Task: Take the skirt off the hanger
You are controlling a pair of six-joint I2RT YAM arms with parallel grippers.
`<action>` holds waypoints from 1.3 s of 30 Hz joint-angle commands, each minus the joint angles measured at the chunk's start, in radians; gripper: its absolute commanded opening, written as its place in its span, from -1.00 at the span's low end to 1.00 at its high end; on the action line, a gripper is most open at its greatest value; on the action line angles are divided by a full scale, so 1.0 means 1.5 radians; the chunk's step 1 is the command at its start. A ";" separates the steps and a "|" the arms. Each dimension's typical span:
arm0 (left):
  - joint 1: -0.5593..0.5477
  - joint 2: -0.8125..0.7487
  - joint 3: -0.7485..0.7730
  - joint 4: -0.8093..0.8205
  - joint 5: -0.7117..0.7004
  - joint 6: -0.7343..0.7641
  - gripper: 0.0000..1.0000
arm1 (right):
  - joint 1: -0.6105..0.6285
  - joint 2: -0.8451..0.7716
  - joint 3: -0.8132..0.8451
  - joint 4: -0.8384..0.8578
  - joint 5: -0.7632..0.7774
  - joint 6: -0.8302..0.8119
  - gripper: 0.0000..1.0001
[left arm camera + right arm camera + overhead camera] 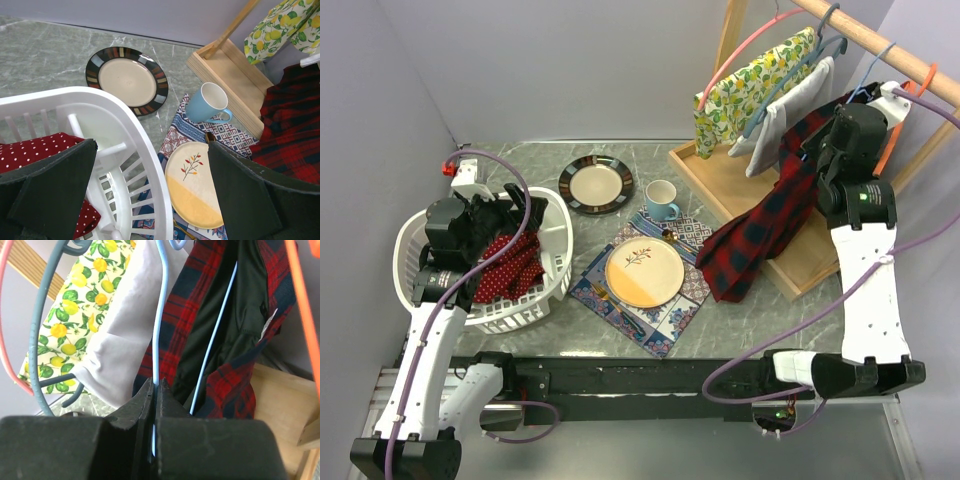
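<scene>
The skirt point(765, 225) is red and navy plaid. It hangs on a thin light-blue hanger point(159, 315) from the wooden rail point(880, 40), and its lower end trails over the edge of the rack's base. My right gripper point(155, 385) is up beside the skirt's top, shut on the hanger's wire. The plaid cloth point(235, 385) and its dark lining sit just right of the jaws. In the top view this gripper point(817, 150) partly hides the skirt. My left gripper point(151, 145) stands wide open above the white laundry basket point(555, 215), holding nothing; the skirt point(295, 140) shows at the far right.
A red polka-dot cloth point(510, 265) lies in the basket. A dark-rimmed plate point(596, 185), a blue mug point(661, 199) and a yellow plate point(644, 271) on a patterned mat sit mid-table. A lemon-print cloth point(750, 85), a white cloth point(785, 115) and an orange hanger point(305, 320) share the rail.
</scene>
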 commanded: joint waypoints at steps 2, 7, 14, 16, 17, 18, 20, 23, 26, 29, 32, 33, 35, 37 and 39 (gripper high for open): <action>-0.003 -0.006 0.003 0.026 0.002 0.002 0.99 | -0.003 -0.066 -0.001 0.133 0.009 -0.028 -1.00; -0.003 -0.008 0.002 0.026 0.003 0.004 0.99 | -0.003 -0.069 0.036 0.134 0.000 -0.049 -1.00; -0.003 -0.010 0.001 0.027 0.005 0.004 0.99 | -0.001 -0.077 0.058 0.112 -0.011 -0.038 -1.00; -0.003 -0.009 0.002 0.027 0.004 0.004 0.99 | 0.002 -0.085 0.061 0.096 -0.009 -0.034 -1.00; -0.003 -0.009 0.002 0.027 0.005 0.005 0.99 | 0.004 -0.092 0.060 0.091 -0.010 -0.031 -1.00; -0.003 -0.010 0.002 0.027 0.005 0.004 0.99 | 0.005 -0.096 0.059 0.087 -0.012 -0.029 -1.00; -0.003 -0.009 0.002 0.027 0.008 0.004 0.99 | 0.006 -0.105 0.056 0.072 -0.032 -0.021 -1.00; -0.003 -0.012 0.004 0.029 0.024 0.003 0.99 | 0.014 -0.123 0.034 0.053 -0.065 -0.002 -1.00; -0.003 -0.014 0.002 0.038 0.052 0.004 0.99 | 0.026 -0.143 0.009 0.052 -0.074 0.005 -1.00; -0.003 -0.013 0.010 0.038 0.072 0.009 0.99 | 0.031 -0.152 0.013 0.033 -0.087 0.011 -1.00; -0.003 -0.011 0.022 0.037 0.087 0.004 0.99 | 0.032 -0.169 0.017 0.004 -0.094 0.025 -1.00; -0.003 -0.012 0.031 0.038 0.101 0.000 0.99 | 0.033 -0.175 0.017 -0.005 -0.095 0.030 -1.00; -0.003 -0.012 0.040 0.041 0.126 -0.013 0.99 | 0.033 -0.195 0.010 -0.014 -0.108 0.045 -1.00; -0.005 -0.012 0.055 0.044 0.176 -0.033 0.99 | 0.034 -0.210 0.005 -0.025 -0.129 0.068 -1.00; -0.014 -0.014 0.064 0.057 0.217 -0.050 0.99 | 0.034 -0.234 -0.014 -0.025 -0.144 0.083 -1.00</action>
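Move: The right hand already pinches the blue hanger's side; the plaid skirt on it hangs some 12 cm below, about 5 cm ahead and 3 cm right. From this hand, the orange hanger is about 12 cm right and 4 cm ahead, the white cloth roughly 12 cm ahead, 8 cm left and 8 cm lower. From the left hand, the skirt lies about 50 cm right and 6 cm ahead, near level. Still pinching the blue hanger, the right hand rises, then draws it back-left, about 10 cm; left hand edges right. ##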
